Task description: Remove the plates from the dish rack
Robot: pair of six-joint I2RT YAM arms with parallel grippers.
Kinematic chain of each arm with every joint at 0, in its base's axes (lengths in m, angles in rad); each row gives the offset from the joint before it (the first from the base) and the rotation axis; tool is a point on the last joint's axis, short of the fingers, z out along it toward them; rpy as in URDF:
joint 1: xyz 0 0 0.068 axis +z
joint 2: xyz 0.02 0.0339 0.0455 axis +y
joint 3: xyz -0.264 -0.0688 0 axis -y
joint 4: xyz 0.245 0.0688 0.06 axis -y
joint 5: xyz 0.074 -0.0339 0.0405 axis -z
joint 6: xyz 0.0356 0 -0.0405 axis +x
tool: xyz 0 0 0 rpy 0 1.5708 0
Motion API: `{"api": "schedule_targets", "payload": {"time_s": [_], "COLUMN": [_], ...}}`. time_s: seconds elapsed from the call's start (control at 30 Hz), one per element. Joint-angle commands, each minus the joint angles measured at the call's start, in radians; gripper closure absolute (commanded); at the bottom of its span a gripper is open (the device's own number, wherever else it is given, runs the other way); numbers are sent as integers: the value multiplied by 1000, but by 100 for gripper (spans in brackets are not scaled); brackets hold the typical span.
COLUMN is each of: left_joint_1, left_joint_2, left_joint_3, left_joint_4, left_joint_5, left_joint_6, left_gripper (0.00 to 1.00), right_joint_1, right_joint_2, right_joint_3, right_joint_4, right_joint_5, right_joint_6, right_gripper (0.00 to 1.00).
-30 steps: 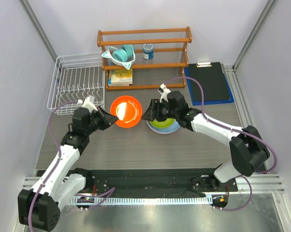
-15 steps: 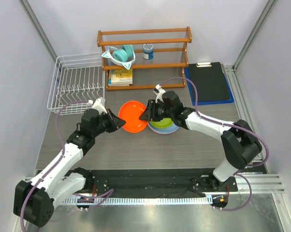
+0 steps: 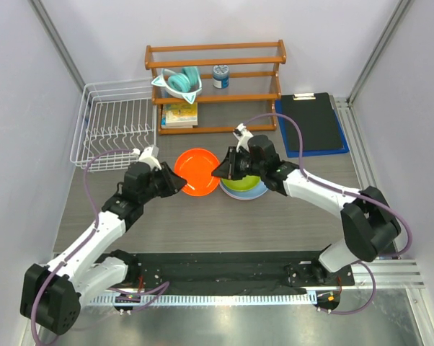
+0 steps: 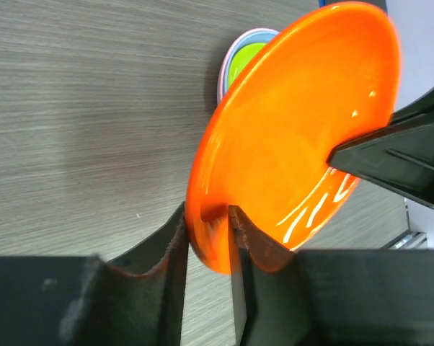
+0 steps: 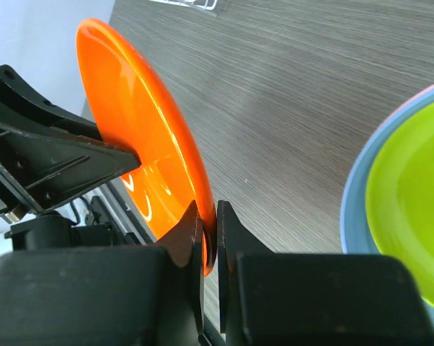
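The orange plate [image 3: 197, 171] hangs tilted above the table between my two grippers. My right gripper [image 3: 218, 173] is shut on its right rim; in the right wrist view its fingers [image 5: 208, 209] pinch the plate's edge [image 5: 130, 122]. My left gripper [image 3: 179, 182] straddles the opposite rim [image 4: 296, 130], its jaws [image 4: 206, 213] slightly apart and loose around the edge. To the right, a lime green plate [image 3: 243, 183] lies on a light blue one [image 3: 254, 193], with a pink rim [image 4: 224, 66] beneath. The white dish rack [image 3: 114, 133] at the left holds no plates.
An orange-brown wooden shelf [image 3: 215, 86] stands at the back with a teal eared bowl [image 3: 179, 81], a small can [image 3: 220, 76] and books [image 3: 179, 115]. A black clipboard on a blue pad [image 3: 314, 122] lies at the back right.
The left arm carried the orange plate rightward to the right gripper. The right gripper closed on its rim, and the left jaws have loosened.
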Motion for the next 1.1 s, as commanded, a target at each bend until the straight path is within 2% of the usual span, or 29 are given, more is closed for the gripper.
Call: {"api": "schedule_targets", "payload": {"time_s": [0.0, 0.03, 0.07, 0.2, 0.27, 0.33, 0.4, 0.43, 0.57, 0.77, 1.07], "left_joint_1": [-36, -36, -36, -36, -36, -36, -36, -36, -36, -36, -36], "left_joint_2": [0, -3, -9, -38, -53, -75, -93, -101, -145, -253, -327], "left_joint_3": [77, 81, 84, 103, 103, 95, 97, 101, 114, 92, 69], "left_joint_4": [33, 20, 9, -50, -81, -81, -98, -119, -173, -213, -225], "left_joint_5": [36, 13, -22, -107, -146, -153, -224, -246, -399, -577, -608], "left_joint_6": [62, 67, 79, 114, 122, 139, 135, 136, 147, 139, 125], "left_gripper": [79, 77, 67, 61, 53, 53, 48, 42, 34, 24, 14], "right_joint_1": [0, -5, -14, -43, -66, -80, -101, -108, -161, -255, -283], "right_joint_2": [-68, -90, -99, -131, -142, -157, -168, -174, -202, -205, -89], "right_joint_3": [-13, -22, -23, -34, -36, -51, -60, -60, -73, -112, -83], "right_joint_4": [-48, -51, -65, -94, -131, -135, -142, -155, -212, -234, -220], "right_joint_5": [216, 227, 234, 262, 262, 259, 259, 259, 280, 228, 195], "right_joint_6": [-31, -29, -29, -32, -32, -32, -32, -34, -26, -8, -23], "right_gripper": [99, 99, 99, 99, 99, 99, 99, 99, 99, 99, 99]}}
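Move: The orange plate hangs between both hands: its middle is about 7 cm left of and level with the right hand, and some 5 cm right and 4 ahead of the left. The stack with the green plate on top of the blue lies roughly 11 cm right, 6 ahead and 14 below the right hand; from the left hand, 23 right and 10 ahead. The empty dish rack is about 27 cm left of the left hand and 26 ahead. The orange plate, still pinched at its rim, is carried by the right hand some 15 cm to the right, a little forward and then down about 5 cm, over the green and blue plates, the wrist turning clockwise roughly 25 degrees. The left hand lets go of the plate's other rim, opens wide, rises and swings about 10 cm left, clear of the plate, turning counter-clockwise with its fingers tipping up. ##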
